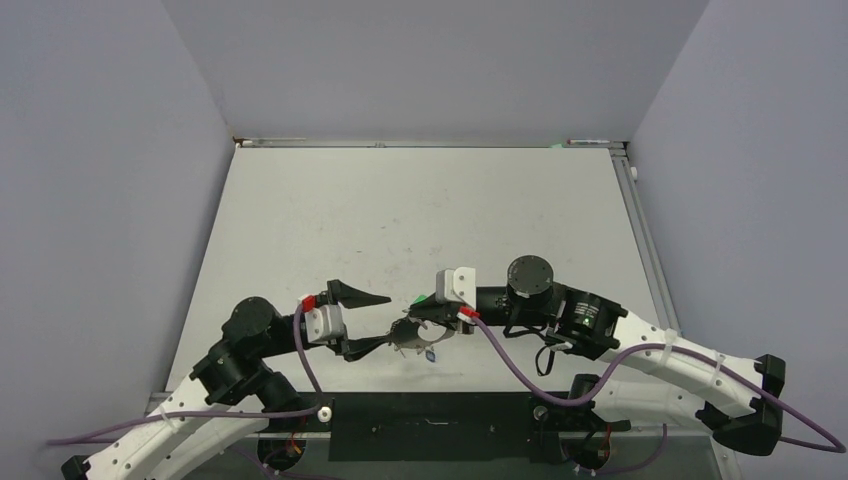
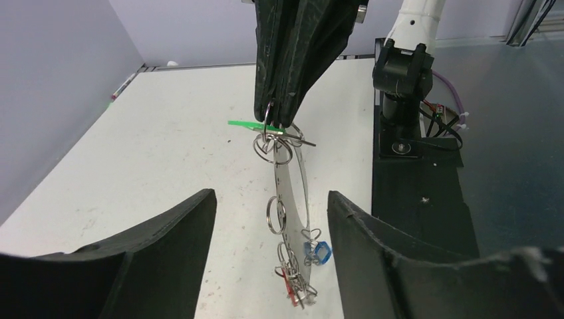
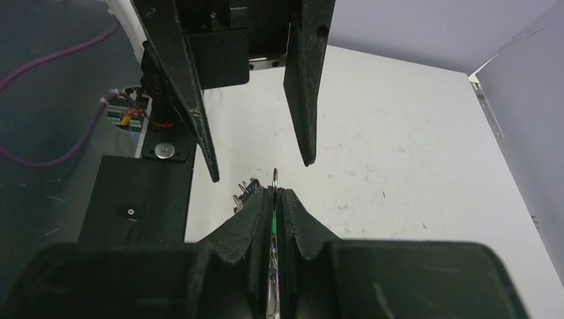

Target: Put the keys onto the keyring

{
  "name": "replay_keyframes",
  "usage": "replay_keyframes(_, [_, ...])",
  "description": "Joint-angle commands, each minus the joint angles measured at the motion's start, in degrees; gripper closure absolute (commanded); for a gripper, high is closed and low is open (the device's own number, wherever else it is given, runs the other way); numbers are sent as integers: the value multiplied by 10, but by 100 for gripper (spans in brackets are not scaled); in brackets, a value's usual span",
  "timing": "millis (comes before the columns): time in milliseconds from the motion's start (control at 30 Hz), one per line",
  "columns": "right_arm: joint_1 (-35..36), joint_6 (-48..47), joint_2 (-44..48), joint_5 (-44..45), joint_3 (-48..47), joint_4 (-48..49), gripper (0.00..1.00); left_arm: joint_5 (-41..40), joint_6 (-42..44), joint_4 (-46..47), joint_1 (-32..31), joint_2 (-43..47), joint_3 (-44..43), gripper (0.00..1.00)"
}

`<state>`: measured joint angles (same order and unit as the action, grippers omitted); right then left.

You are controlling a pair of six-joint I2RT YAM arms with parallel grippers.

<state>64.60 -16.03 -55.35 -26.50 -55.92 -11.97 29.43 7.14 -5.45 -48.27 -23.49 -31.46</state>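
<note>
My right gripper (image 1: 428, 318) is shut on the upper end of the keyring (image 2: 296, 193), a thin silver oval loop that hangs from it above the table. A key with a green tag (image 2: 245, 123) sticks out sideways at the grip and shows between the shut fingers (image 3: 273, 222). Lower on the loop hang a key with a blue tag (image 2: 320, 251) and one with a red tag (image 2: 290, 287), among small split rings. My left gripper (image 1: 383, 321) is open. Its two fingers (image 2: 169, 249) flank the loop's lower end without touching it.
The white table (image 1: 420, 210) stretches beyond both arms towards the back wall. A black base plate (image 2: 416, 193) with the right arm's mount lies along the near edge, close beside the hanging loop. Purple cables trail by the bases.
</note>
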Motion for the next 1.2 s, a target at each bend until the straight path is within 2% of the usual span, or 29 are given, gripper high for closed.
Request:
replay_keyframes(0, [4, 25, 25, -27, 7, 82, 95, 22, 16, 74, 1, -27, -1, 45])
replay_keyframes(300, [4, 28, 8, -39, 13, 101, 95, 43, -24, 144, 4, -63, 11, 47])
replay_keyframes(600, [4, 29, -4, -52, 19, 123, 95, 50, -39, 164, 5, -77, 18, 70])
replay_keyframes(700, [4, 31, -8, -57, 21, 135, 95, 55, -45, 174, 4, -78, 22, 73])
replay_keyframes(733, [4, 32, -9, -58, 22, 136, 95, 58, -47, 176, 4, -77, 22, 77])
replay_keyframes(800, [4, 34, -10, -59, 25, 139, 95, 59, -50, 178, 5, -75, 22, 95])
replay_keyframes(833, [4, 36, -11, -59, 26, 140, 95, 58, -48, 177, 4, -73, 22, 100])
replay_keyframes(900, [4, 38, -10, -55, 30, 141, 95, 53, -46, 172, 5, -67, 22, 100])
replay_keyframes(967, [4, 41, -8, -42, 35, 141, 89, 50, -47, 169, 5, -60, 24, 100])
replay_keyframes(1167, [4, 38, 10, 2, 40, 129, 57, 44, -55, 159, 9, -51, 24, 100])
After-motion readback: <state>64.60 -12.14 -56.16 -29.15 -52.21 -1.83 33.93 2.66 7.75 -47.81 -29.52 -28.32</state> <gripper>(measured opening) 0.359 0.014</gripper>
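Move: The right hand holds the keyring just below its fingertips. The keyring's middle hangs about 6 cm right of the open left hand, 2 cm back and some 5 cm lower; from the right hand it is about 3 cm back, 2 cm right and 5 cm down. The green tag is roughly 6 cm right of the left hand, 3 cm ahead and level with it. The blue tag dangles some 7 cm right, 5 cm back and 9 cm down. The left hand eases about 2 cm to the right to bring its parted fingers around the top of the hanging keyring, then shuts them fully and pinches it right beside the right fingertips. The right hand meanwhile keeps its grip, edging about 1 cm left towards the left hand with a small early rise and drift back, and only once the left fingers are shut does it begin to spread its own, to about a third open. ##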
